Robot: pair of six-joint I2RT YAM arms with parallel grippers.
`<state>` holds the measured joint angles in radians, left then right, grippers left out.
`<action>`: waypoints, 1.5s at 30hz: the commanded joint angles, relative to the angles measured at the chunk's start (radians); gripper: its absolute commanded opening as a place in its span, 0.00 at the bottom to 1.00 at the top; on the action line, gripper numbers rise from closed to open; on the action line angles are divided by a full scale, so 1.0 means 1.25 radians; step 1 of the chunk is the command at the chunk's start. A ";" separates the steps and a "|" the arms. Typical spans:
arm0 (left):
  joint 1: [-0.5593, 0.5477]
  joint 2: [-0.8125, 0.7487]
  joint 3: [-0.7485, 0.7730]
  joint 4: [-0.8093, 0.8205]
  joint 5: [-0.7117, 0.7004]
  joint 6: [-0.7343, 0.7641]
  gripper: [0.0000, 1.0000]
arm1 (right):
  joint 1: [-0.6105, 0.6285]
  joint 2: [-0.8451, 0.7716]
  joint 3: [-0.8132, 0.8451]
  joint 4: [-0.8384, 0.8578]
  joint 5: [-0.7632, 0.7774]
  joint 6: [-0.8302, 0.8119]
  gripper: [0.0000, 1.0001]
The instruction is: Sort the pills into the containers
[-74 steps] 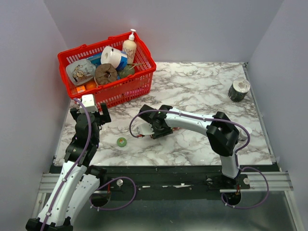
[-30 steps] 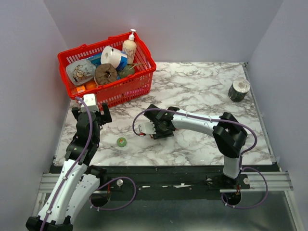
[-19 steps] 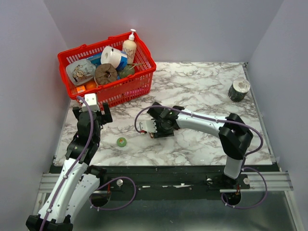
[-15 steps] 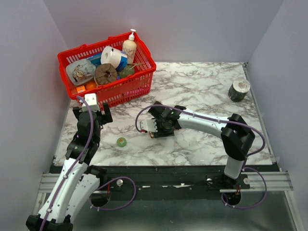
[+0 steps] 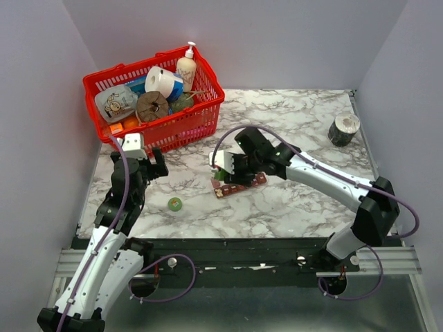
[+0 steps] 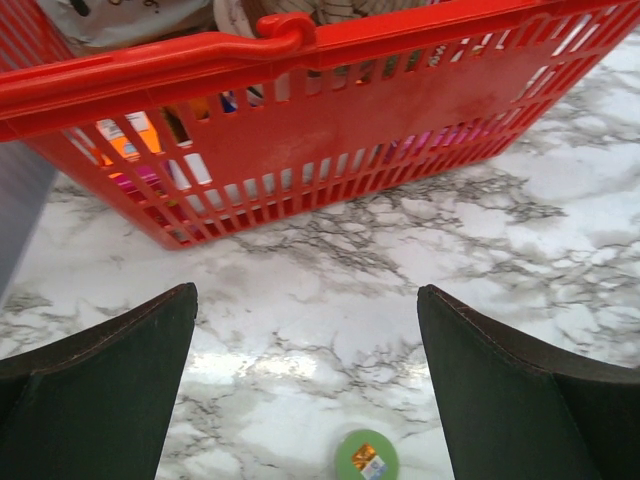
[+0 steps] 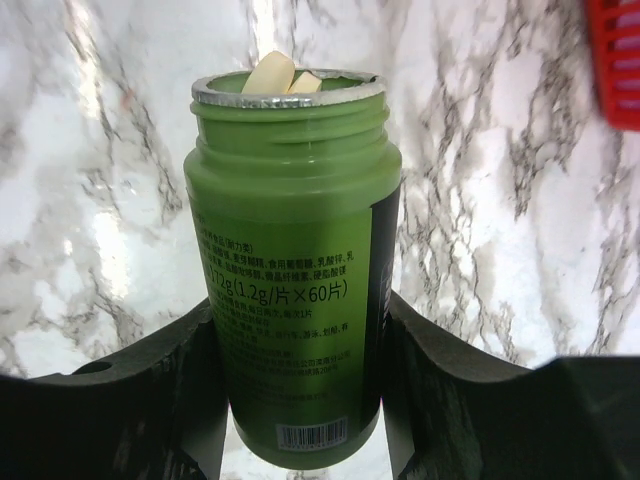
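Note:
My right gripper (image 7: pixel 297 305) is shut on an uncapped green pill bottle (image 7: pixel 290 250), held above the marble. Pale pills (image 7: pixel 272 74) show at its open mouth. From above, the right gripper (image 5: pixel 225 171) hangs with the bottle (image 5: pixel 220 176) over the left end of the containers (image 5: pixel 241 185), a dark red strip lying flat on the table. The bottle's green cap (image 5: pixel 175 203) lies to the left. My left gripper (image 5: pixel 154 168) stands open and holds nothing. It is above the cap (image 6: pixel 366 458) and faces the basket.
A red mesh basket (image 5: pixel 180 128) of bottles and packets stands at the back left, close ahead of the left gripper (image 6: pixel 305 295), with its wall (image 6: pixel 330 130) across the upper half of that view. A roll of tape (image 5: pixel 343 128) sits at the far right.
The right arm has lifted the bottle, so the red strip now shows beneath it. The left gripper has edged slightly right.

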<state>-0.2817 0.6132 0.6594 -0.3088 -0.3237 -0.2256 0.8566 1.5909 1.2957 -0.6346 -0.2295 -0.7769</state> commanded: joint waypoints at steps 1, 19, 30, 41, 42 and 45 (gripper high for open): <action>0.006 -0.001 0.026 0.002 0.119 -0.091 0.99 | -0.026 -0.069 -0.001 0.055 -0.192 0.050 0.01; 0.006 0.090 0.052 -0.063 0.258 -0.147 0.99 | -0.160 -0.157 0.080 0.500 -0.892 0.600 0.01; 0.006 0.265 0.035 -0.169 0.286 -0.216 0.99 | -0.167 -0.217 -0.085 1.150 -0.952 1.074 0.01; -0.062 0.471 0.011 -0.201 0.109 -0.352 0.96 | -0.185 -0.255 -0.095 0.562 -0.852 0.549 0.01; -0.084 0.482 0.019 -0.217 0.067 -0.373 0.97 | -0.186 -0.257 -0.101 0.562 -0.851 0.543 0.01; -0.130 0.501 0.014 -0.240 0.036 -0.419 0.97 | -0.186 -0.258 -0.120 0.560 -0.845 0.532 0.01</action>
<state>-0.3706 1.2098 0.6655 -0.5346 -0.1322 -0.6308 0.6327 1.2797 1.1702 0.1703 -1.3220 0.0288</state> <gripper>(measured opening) 0.965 0.594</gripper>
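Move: The green cap lies on the table about 6 cm back and 6 cm to the right of my empty left hand, some 22 cm below it. Of that hand's neighbours, the red basket's middle is roughly 20 cm ahead, 2 cm right and 14 cm below; the pill organizer is 25 cm right, 1 cm back, 22 cm down. From my right hand, holding the green bottle, the organizer is about 3 cm back, 3 cm right and 13 cm below, the cap 9 cm back, 15 cm left, 13 cm below. I keep my grip on the bottle and raise my right hand off the organizer and back, ending about 22 cm higher and 10 cm nearer me after sinking slightly from the top, rolling the wrist so the bottle's mouth turns up. My open left hand shifts right some 6 cm, then drops towards the green cap, tipping its fingers steeply down and easing back at the end. ##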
